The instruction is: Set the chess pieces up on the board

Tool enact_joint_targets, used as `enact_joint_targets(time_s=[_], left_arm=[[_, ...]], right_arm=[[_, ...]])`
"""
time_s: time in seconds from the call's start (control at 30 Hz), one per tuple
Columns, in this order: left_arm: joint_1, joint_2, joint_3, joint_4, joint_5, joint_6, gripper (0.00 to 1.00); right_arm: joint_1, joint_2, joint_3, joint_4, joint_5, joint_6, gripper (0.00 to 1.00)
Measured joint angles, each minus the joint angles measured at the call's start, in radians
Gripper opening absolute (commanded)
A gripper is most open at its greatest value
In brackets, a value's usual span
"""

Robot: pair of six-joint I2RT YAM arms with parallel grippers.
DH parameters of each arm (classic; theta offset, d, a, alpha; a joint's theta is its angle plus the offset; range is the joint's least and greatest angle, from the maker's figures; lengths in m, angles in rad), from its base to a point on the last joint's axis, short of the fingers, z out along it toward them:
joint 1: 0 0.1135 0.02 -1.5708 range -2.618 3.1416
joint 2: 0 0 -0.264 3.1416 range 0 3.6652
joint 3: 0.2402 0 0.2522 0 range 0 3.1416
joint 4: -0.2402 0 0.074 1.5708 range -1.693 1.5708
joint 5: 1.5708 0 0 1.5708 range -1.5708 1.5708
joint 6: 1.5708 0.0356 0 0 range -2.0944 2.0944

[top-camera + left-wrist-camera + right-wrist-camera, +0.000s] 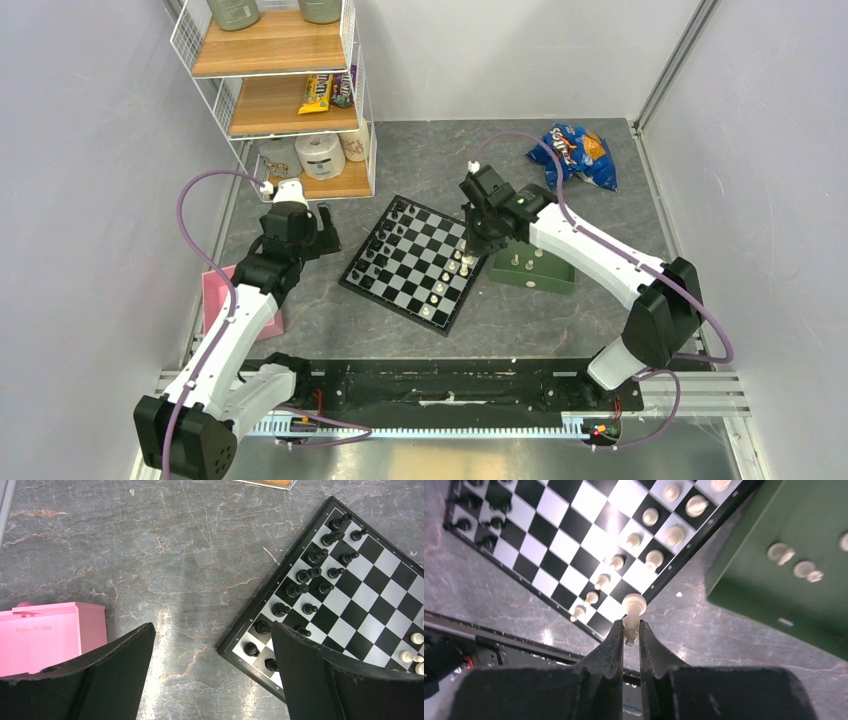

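Note:
The chessboard [400,285] lies tilted mid-table, black pieces along its left side, several cream-white pieces [447,281] along its right side. My right gripper [468,250] is shut on a cream-white chess piece [633,611] and holds it above the board's right edge [659,582], near the white rows [644,555]. Three more white pieces [781,553] lie in the green tray [533,268]. My left gripper [212,665] is open and empty, over bare table left of the board [372,592]; in the top view the left gripper [325,228] sits at the board's upper left.
A pink box [218,298] lies at the left by the left arm. A wire shelf [280,90] with snacks and rolls stands at the back left. A blue snack bag [578,152] lies at the back right. A black rail [440,385] runs along the near edge.

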Motion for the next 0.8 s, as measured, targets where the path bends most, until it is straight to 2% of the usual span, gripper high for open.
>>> enact_joint_targets(time_s=[0.3, 0.8], left_arm=[[0.000, 0.001, 0.000, 0.000, 0.004, 0.000, 0.94], [0.000, 0.001, 0.000, 0.000, 0.003, 0.000, 0.94]], right_arm=[[0.121, 0.090, -0.055, 0.021, -0.030, 0.055, 0.09], [0.118, 0.223, -0.055, 0.046, 0.028, 0.027, 0.09]])
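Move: The white piece already in my right fingers is meant for the empty e-file square on the board's tray-side row, about 3 cm back, 3 cm left and 13 cm below my right hand. The queen stands about 2 cm left, level fore-and-aft; the pawn in front of that square some 6 cm left and 2 cm back. The green tray's middle is 6 cm ahead, 16 cm right. From my idle left hand the square lies about 27 cm right, 4 cm back. I bring my right hand down about 9 cm towards the empty square beside the queen, first swinging back and left some 5 cm as I sink, then going almost straight down with a slight drift forward and right. My wrist turns the fingers roughly 10 degrees nearer upright, and they stay closed on the white piece. ##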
